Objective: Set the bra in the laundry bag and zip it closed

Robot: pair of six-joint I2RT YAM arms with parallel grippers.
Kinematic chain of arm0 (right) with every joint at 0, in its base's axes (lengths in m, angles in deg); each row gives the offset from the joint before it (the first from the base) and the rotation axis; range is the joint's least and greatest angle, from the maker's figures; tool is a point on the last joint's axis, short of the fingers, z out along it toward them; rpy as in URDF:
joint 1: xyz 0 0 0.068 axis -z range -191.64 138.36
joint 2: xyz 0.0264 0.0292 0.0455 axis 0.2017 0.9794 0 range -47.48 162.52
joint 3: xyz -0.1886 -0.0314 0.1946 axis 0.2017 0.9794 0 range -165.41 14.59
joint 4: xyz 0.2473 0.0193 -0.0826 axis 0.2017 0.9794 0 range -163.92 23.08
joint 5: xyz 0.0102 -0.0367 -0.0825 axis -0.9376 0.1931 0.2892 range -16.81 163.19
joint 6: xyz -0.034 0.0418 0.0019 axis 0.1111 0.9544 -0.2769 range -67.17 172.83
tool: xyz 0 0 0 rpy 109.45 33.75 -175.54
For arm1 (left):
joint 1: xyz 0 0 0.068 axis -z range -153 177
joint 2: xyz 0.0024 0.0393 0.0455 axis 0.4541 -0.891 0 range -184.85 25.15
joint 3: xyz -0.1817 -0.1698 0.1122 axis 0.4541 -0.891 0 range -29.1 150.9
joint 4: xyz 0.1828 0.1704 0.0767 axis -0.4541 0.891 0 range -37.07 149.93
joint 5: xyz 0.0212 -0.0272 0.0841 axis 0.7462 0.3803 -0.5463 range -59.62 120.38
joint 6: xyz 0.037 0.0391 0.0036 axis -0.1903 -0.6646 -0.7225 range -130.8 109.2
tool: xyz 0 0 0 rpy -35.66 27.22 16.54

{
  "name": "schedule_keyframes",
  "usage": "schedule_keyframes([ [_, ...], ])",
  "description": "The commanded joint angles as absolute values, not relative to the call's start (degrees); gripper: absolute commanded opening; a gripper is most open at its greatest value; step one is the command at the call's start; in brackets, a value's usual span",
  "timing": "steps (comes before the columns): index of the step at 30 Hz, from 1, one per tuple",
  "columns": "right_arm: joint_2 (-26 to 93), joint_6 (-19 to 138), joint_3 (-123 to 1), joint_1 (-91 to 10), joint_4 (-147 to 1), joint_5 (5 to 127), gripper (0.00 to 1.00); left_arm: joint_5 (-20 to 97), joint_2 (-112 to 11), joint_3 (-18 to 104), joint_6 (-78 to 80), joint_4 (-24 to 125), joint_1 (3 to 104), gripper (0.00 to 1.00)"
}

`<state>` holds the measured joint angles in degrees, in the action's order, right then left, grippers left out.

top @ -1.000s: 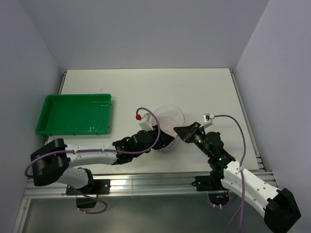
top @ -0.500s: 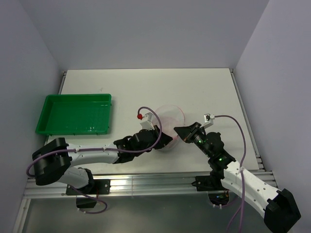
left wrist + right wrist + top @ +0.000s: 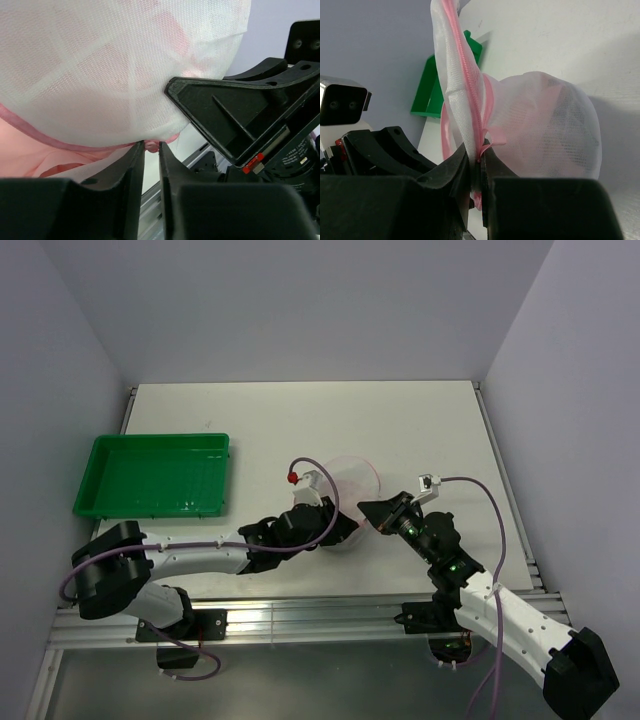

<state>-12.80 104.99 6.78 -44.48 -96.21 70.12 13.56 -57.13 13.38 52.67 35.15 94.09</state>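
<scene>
The laundry bag (image 3: 352, 480) is a round white mesh pouch with pink zipper trim, lying mid-table between both arms. Pink bra fabric (image 3: 50, 160) shows through the mesh and under the trim. My right gripper (image 3: 480, 155) is shut on the bag's rim, pinching the white mesh and the pink zipper tape (image 3: 465, 75) and holding that edge upright. My left gripper (image 3: 152, 145) reaches the bag's near edge from the left. Its jaws stand a narrow gap apart, with the small pink zipper pull (image 3: 151, 145) between the tips. The right gripper's black body (image 3: 240, 110) sits close beside it.
A green plastic tray (image 3: 150, 475) stands at the table's left side and also shows behind the bag as the green tray (image 3: 427, 95). Both wrists crowd the bag near the table's front edge (image 3: 330, 585). White walls close in the back and sides.
My left wrist has slid a little to the right, closer under the bag's near edge. The right arm and the bag have stayed in place.
</scene>
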Motion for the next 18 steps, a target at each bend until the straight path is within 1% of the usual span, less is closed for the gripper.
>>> schedule_keyframes([
  [1,-13.46,103.81,6.42,-44.60,-98.09,69.32,0.00,13.51,-57.03,14.77,51.60,33.35,93.89,0.22],
  [2,-13.81,104.16,6.68,-44.68,-98.35,69.32,0.00,13.51,-56.76,14.49,51.78,32.81,93.89,0.14],
  [5,-13.90,104.07,6.95,-44.68,-99.15,69.85,0.00,13.16,-56.85,15.63,51.17,35.17,93.89,0.07],
  [6,-13.38,103.72,6.60,-44.68,-98.54,69.85,0.00,13.16,-56.85,15.46,51.25,35.18,93.89,0.01],
  [9,-12.32,104.07,5.98,-44.68,-99.49,69.58,0.00,13.77,-56.06,14.05,51.35,33.42,93.89,0.00],
  [12,-11.01,103.46,4.15,-44.60,-99.07,69.84,0.00,12.72,-55.09,14.93,50.21,35.71,93.98,0.00],
  [18,-8.81,102.23,1.50,-44.51,-98.80,70.64,0.00,11.23,-51.31,12.03,47.22,34.21,94.15,0.00],
])
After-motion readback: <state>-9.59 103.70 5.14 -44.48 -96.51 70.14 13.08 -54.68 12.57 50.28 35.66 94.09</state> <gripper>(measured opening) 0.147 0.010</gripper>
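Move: The pink zip pull sits almost between the left fingertips, about 1 cm ahead and 1 cm to the right, level with them. The right fingertips, holding the gathered zip edge, are some 3 cm ahead, 1 cm to the left and 2 cm above. The laundry bag's body, bra inside, is centred roughly 5 cm ahead, 2 cm left and 7 cm below the left hand. From the right hand, the pull is about 2 cm back, 2 cm right and 2 cm down. The left fingers, about a quarter open around the pink zip pull, pinch fully shut on it while the hand stays in place; only then does it start up and a little left, roughly 1 cm, with barely any tilt. The right hand keeps its hold on the gathered zip edge and creeps forward about half a centimetre. ##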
